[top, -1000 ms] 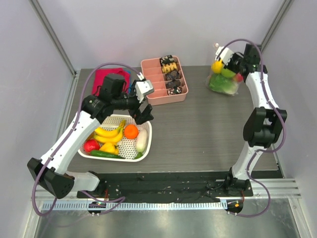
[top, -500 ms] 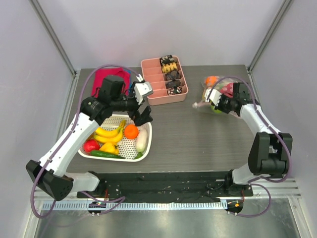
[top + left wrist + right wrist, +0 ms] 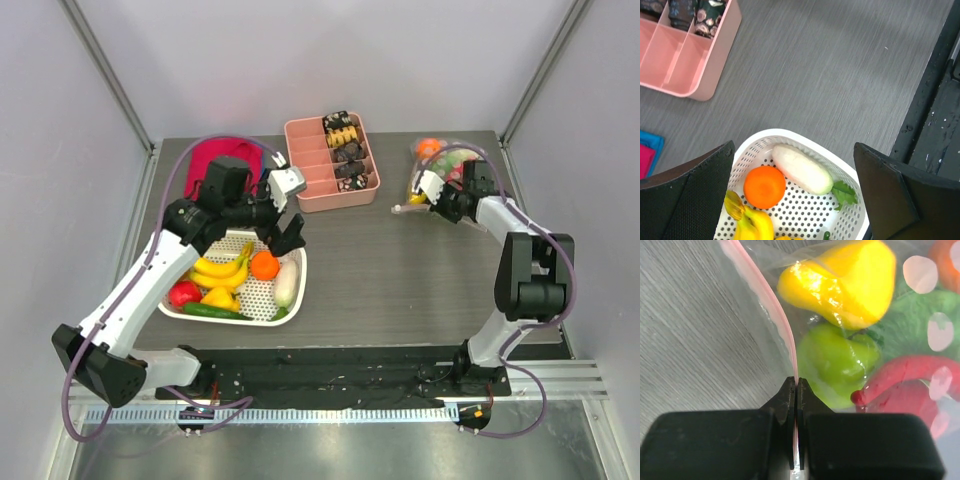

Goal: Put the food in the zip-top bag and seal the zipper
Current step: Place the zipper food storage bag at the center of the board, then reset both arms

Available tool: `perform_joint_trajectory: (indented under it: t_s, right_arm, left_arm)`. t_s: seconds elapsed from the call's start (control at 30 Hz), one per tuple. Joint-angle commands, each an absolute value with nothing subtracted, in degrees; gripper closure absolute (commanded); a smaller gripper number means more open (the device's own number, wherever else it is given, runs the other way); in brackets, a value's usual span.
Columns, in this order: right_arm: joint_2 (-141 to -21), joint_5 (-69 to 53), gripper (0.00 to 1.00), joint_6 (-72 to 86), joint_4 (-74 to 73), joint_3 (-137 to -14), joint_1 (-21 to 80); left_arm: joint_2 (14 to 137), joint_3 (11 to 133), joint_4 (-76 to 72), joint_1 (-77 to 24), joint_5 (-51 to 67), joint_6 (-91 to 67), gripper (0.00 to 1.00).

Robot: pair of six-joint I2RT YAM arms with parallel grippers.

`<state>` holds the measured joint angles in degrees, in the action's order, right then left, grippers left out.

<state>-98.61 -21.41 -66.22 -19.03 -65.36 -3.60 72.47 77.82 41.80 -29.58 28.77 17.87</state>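
The clear dotted zip-top bag [image 3: 448,168] lies at the back right of the table, holding a yellow pepper [image 3: 840,282], a green apple [image 3: 840,362], red fruit [image 3: 905,385] and an orange [image 3: 428,146]. My right gripper [image 3: 796,385] is shut on the bag's pale-pink zipper [image 3: 777,310], pinching the strip near its lower end. My left gripper [image 3: 795,200] is open and empty, hovering above the white mesh basket [image 3: 262,296]. The basket holds an orange [image 3: 764,186], a white radish [image 3: 801,169], bananas [image 3: 220,270], a red fruit [image 3: 184,293] and a cucumber [image 3: 210,311].
A pink compartment tray [image 3: 330,165] with dark and yellow rolled-up socks stands at the back middle. Red and blue folded cloths [image 3: 205,160] lie at the back left. The table's dark front rail [image 3: 935,110] runs beside the basket.
My right arm has brought the filled bag down from the air onto the table at the back right and now pinches its zipper there. My left arm has barely moved.
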Motion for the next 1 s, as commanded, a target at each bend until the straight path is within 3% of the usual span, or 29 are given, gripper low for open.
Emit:
perform_joint_trajectory:
  t_s: [0.0, 0.13, 0.17, 0.27, 0.37, 0.5, 0.7, 0.97]
  right_arm:
    - [-91.0, -21.3, 0.91, -67.1, -20.5, -62.6, -3.5]
    - [-82.2, -24.0, 0.56, -67.6, -25.5, -58.0, -3.5]
    - [-80.4, -24.7, 0.41, -67.2, -26.4, -57.2, -3.5]
    - [-72.6, -27.5, 0.26, -63.8, -29.9, -55.6, -3.4]
    - [-66.4, -29.5, 0.19, -58.3, -33.2, -56.9, -3.4]
    - [-60.7, -30.2, 0.16, -38.0, -34.3, -59.3, -3.4]
    - [-57.2, -27.3, 0.14, -16.3, -37.0, -60.6, -3.4]
    - [-56.9, -25.0, 0.15, -6.0, -37.2, -57.3, -3.3]
  left_arm:
    - [71.7, 76.4, 41.1, -28.2, 25.9, 12.2, 0.00]
    - [72.0, 76.3, 41.0, -26.3, 25.7, 8.0, 0.00]
    - [72.2, 76.6, 41.0, -25.8, 25.6, 7.4, 0.00]
    - [73.5, 78.8, 42.7, -23.5, 25.3, 4.6, 0.00]
    - [76.5, 83.0, 47.5, -21.2, 24.8, 2.2, 0.00]
    - [78.4, 85.2, 51.9, -17.2, 25.1, -0.4, 0.00]
    - [74.1, 77.8, 50.6, -11.1, 22.3, -2.6, 0.00]
    - [69.3, 66.0, 47.6, -11.0, 11.6, 1.6, 0.00]
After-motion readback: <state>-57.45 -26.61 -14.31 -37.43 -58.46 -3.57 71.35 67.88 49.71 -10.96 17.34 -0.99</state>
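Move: The zipper food storage bag lies full on the board, its zipper edge still pinched in the shut right fingers; its middle is about 9 cm straight ahead of that hand and some 2 cm lower. Inside it the yellow fruit sits roughly 5 cm ahead and 7 cm left of the right hand, and the pink divided box stands about 15 cm ahead and 32 cm left. From the empty left hand the bag is some 28 cm ahead, 50 cm right and 22 cm below; the white basket is level with it, 12 cm left and 20 cm below. The bag's zipper edge is let go as the right fingers open wide, and the right hand draws back and up from it, about 15 cm each way, drifting 5 cm left, turning some 30 degrees clockwise with its left side rising. Meanwhile the open left hand swings 12 cm left over the basket, then sinks about 8 cm overall, turning counter-clockwise and tipping down. ##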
